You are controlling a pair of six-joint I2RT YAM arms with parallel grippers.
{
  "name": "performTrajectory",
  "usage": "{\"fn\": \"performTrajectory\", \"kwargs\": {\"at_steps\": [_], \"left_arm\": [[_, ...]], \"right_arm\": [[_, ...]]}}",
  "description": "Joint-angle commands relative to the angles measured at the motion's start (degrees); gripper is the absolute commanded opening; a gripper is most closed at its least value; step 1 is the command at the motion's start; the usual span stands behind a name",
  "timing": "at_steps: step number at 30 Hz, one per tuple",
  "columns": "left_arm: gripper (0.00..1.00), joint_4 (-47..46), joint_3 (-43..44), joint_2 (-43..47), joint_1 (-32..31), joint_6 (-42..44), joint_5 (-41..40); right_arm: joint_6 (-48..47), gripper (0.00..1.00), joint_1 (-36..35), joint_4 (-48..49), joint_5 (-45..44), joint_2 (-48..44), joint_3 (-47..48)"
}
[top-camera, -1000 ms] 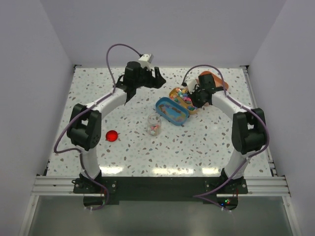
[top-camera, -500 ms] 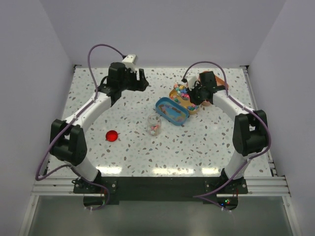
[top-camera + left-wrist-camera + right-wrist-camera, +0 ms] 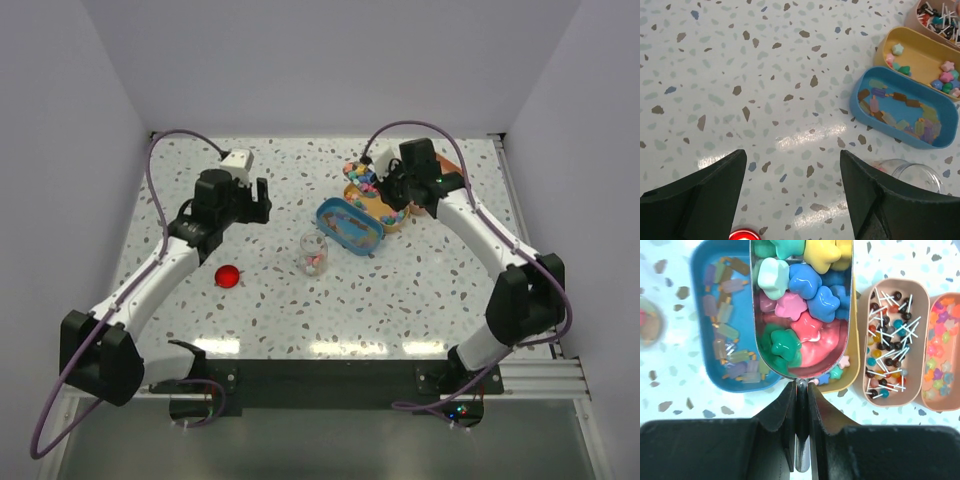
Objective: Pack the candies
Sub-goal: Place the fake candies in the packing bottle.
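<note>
My right gripper (image 3: 801, 390) is shut on the handle of a silver scoop (image 3: 812, 360), held above the yellow tin (image 3: 854, 371) and the blue tin (image 3: 702, 371). The scoop is heaped with star-shaped candies (image 3: 800, 285) in blue, pink, green, yellow and white. From above, the loaded scoop (image 3: 360, 176) hangs just ahead of the right gripper (image 3: 392, 186). A clear glass jar (image 3: 313, 252) with a few candies stands upright in front of the blue tin (image 3: 350, 226). My left gripper (image 3: 256, 201) is open over bare table, far left of the jar (image 3: 912, 172).
A red round lid (image 3: 228, 276) lies left of the jar, just below the left gripper's fingers (image 3: 705, 195). A pink tin (image 3: 890, 398) of lollipop candies and a peach tin (image 3: 940, 407) of small flower candies stand right of the yellow one. White walls enclose the table.
The left arm has swung from the back middle to the left and nearer, gripper still open. The right gripper has carried the loaded scoop slightly left and back above the tins.
</note>
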State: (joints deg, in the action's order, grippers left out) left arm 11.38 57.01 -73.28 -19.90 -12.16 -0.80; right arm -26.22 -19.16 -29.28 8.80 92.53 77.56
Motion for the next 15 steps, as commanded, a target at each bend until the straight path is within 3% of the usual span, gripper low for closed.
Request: {"fn": "performTrajectory", "kwargs": {"at_steps": [1, 15], "left_arm": [[0.8, -2.1, -3.9, 4.2, 0.4, 1.7, -6.0], [0.81, -2.8, -5.9, 8.7, 0.4, 4.9, -16.5]], "right_arm": [[-0.6, 0.0, -3.1, -2.5, -2.5, -4.9, 2.6], [1.6, 0.0, -16.5, -21.7, -11.1, -13.8, 4.3]]}}
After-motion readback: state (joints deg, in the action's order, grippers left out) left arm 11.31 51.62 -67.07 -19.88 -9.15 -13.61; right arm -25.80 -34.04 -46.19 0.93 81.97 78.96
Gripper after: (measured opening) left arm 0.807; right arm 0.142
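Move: The right hand holds the loaded scoop, and the bottle it is bound for stands about 13 cm back and 19 cm to its left, its middle some 12 cm lower. On the way lies the blue tray, roughly 10 cm left and 3 cm back; the yellow tray is about 4 cm left and 2 cm ahead, both some 15 cm below. From the empty left hand the bottle is about 14 cm right, 8 cm back and 15 cm down. Keeping its pinch on the scoop handle and the load of candies close to level, the right hand draws back about 10 cm towards the bottle while easing left and up some 4 cm each, turning roughly 10 degrees counter-clockwise and bringing the scoop in over the blue tray. The left hand, fingers wide open and empty, clears away from the bottle, going some 5 cm left with a slight roll that lifts its left side. ##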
